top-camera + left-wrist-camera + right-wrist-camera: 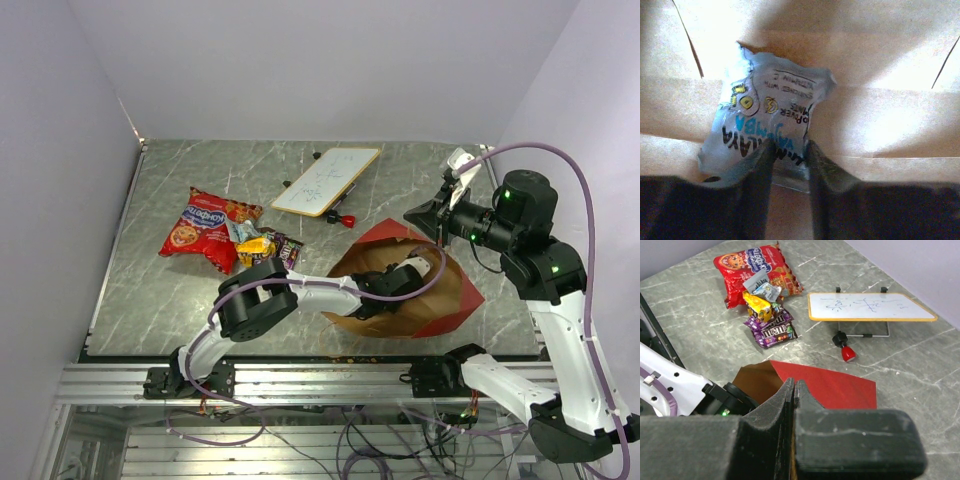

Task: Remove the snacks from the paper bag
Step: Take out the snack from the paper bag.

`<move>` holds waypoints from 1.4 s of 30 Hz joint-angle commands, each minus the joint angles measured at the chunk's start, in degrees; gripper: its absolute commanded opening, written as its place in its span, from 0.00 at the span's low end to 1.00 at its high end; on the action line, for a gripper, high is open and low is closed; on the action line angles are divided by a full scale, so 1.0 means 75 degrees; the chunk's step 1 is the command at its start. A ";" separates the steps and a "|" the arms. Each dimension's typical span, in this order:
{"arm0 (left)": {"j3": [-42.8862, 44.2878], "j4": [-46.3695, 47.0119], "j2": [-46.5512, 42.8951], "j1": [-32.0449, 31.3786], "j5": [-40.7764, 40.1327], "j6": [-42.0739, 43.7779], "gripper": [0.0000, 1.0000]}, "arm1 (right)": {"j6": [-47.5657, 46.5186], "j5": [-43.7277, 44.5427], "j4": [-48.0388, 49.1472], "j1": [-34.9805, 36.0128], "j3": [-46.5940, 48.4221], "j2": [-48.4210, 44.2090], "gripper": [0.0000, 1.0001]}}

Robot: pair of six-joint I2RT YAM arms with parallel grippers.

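Observation:
The paper bag stands upright, red outside, brown inside, mouth facing up. My left gripper is deep inside it. In the left wrist view a crumpled light blue packet lies on the brown paper, and my left gripper is open with its tips on either side of the packet's lower edge. My right gripper is shut on the bag's upper rim and holds it up. The red chip bag and small yellow and dark brown packets lie outside, at the left.
A white board with scribbles stands behind the bag, and a small red-and-black marker lies beside it. Purple walls close in the table on the left, back and right. A metal rail runs along the near edge.

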 commanded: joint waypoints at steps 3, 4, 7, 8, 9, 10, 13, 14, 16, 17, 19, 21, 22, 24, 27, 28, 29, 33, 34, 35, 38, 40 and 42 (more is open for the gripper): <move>0.0127 -0.0545 -0.0306 0.0065 0.0042 0.0198 0.24 | 0.0116 -0.0049 0.0340 0.0021 -0.0186 -0.0122 0.00; 0.0156 -0.0554 -0.0334 0.0063 0.0048 0.0226 0.21 | 0.0132 -0.0049 0.0358 0.0018 -0.0197 -0.0129 0.00; 0.0240 -0.0610 -0.0365 0.0065 0.0081 0.0284 0.11 | 0.0147 -0.0055 0.0361 0.0018 -0.0200 -0.0136 0.00; 0.0278 -0.0655 -0.0382 0.0065 0.0059 0.0311 0.08 | 0.0147 -0.0050 0.0350 0.0018 -0.0201 -0.0141 0.00; 0.0288 -0.0670 -0.0421 0.0065 0.0028 0.0334 0.07 | 0.0137 -0.0044 0.0320 0.0018 -0.0217 -0.0140 0.00; 0.0292 -0.0677 -0.0492 0.0065 -0.0009 0.0345 0.07 | 0.0126 -0.0038 0.0297 0.0021 -0.0229 -0.0147 0.00; 0.0226 -0.0657 -0.0812 0.0054 -0.0072 0.0462 0.07 | 0.0093 -0.0028 0.0232 0.0024 -0.0290 -0.0160 0.00; 0.0161 -0.0609 -0.0945 0.0047 -0.0099 0.0509 0.07 | 0.0089 -0.0026 0.0218 0.0025 -0.0308 -0.0153 0.00; -0.0034 -0.0404 -0.1229 0.0008 -0.0129 0.0664 0.07 | 0.0050 -0.0029 0.0190 0.0024 -0.0328 -0.0168 0.00; -0.0135 -0.0300 -0.1371 -0.0020 -0.0140 0.0738 0.07 | 0.0034 -0.0026 0.0193 0.0018 -0.0340 -0.0168 0.00; -0.0261 -0.0212 -0.1529 -0.0040 -0.0155 0.0814 0.07 | -0.0011 -0.0052 0.0182 0.0018 -0.0378 -0.0188 0.00; -0.0285 -0.0233 -0.1533 -0.0030 -0.0166 0.0823 0.07 | -0.0075 -0.0145 0.0181 0.0021 -0.0452 -0.0222 0.00; -0.0309 -0.0173 -0.1529 -0.0029 -0.0127 0.0874 0.07 | -0.0110 -0.0223 0.0171 0.0020 -0.0499 -0.0245 0.00; -0.0285 -0.0069 -0.1470 -0.0035 -0.0059 0.0953 0.07 | -0.0192 -0.0366 0.0154 0.0027 -0.0604 -0.0300 0.00; -0.0280 0.0043 -0.1499 -0.0029 0.0103 0.0976 0.07 | -0.0298 -0.0359 0.0088 0.0020 -0.0737 -0.0374 0.00; -0.0320 0.0151 -0.1583 -0.0039 0.0177 0.0968 0.07 | -0.0359 -0.0311 0.0044 0.0018 -0.0734 -0.0380 0.00; -0.0361 0.0174 -0.1693 -0.0049 0.0234 0.0956 0.07 | -0.0388 -0.0154 0.0006 0.0021 -0.0714 -0.0368 0.00; -0.0637 0.0053 -0.2299 -0.0110 0.0356 0.0905 0.07 | -0.0272 0.0539 0.0114 0.0027 -0.0582 -0.0248 0.00; -0.0773 0.0047 -0.2486 -0.0111 0.0540 0.0891 0.07 | -0.0274 0.0588 0.0166 0.0021 -0.0557 -0.0206 0.00; -0.0912 0.0022 -0.2694 -0.0120 0.0740 0.0893 0.07 | -0.0249 0.0599 0.0253 0.0026 -0.0547 -0.0164 0.00; -0.1350 -0.0205 -0.3334 -0.0161 0.1307 0.0809 0.07 | -0.0148 0.0614 0.0599 0.0019 -0.0602 -0.0100 0.00; -0.1608 -0.0454 -0.3723 -0.0192 0.1499 0.0706 0.07 | -0.0023 0.0697 0.0867 0.0021 -0.0667 -0.0101 0.00; -0.1883 -0.0674 -0.4140 -0.0200 0.1712 0.0593 0.07 | 0.0123 0.0782 0.1193 0.0022 -0.0772 -0.0123 0.00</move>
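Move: The grey-white snack packet lies in the bag right at the left fingertips, its middle about 3 cm ahead, 1 cm right and 1 cm below. From the left hand the M&M's pile is some 32 cm left and 8 cm ahead, the red knob about 15 cm left and 16 cm ahead, both near fingertip height. From the right hand, which holds the bag's handle, the packet is some 36 cm below, 2 cm ahead, 4 cm right. Left fingers close on the packet's edge, lift about 12 cm, finally veering back-left; right keeps the handle, sinking slightly. ##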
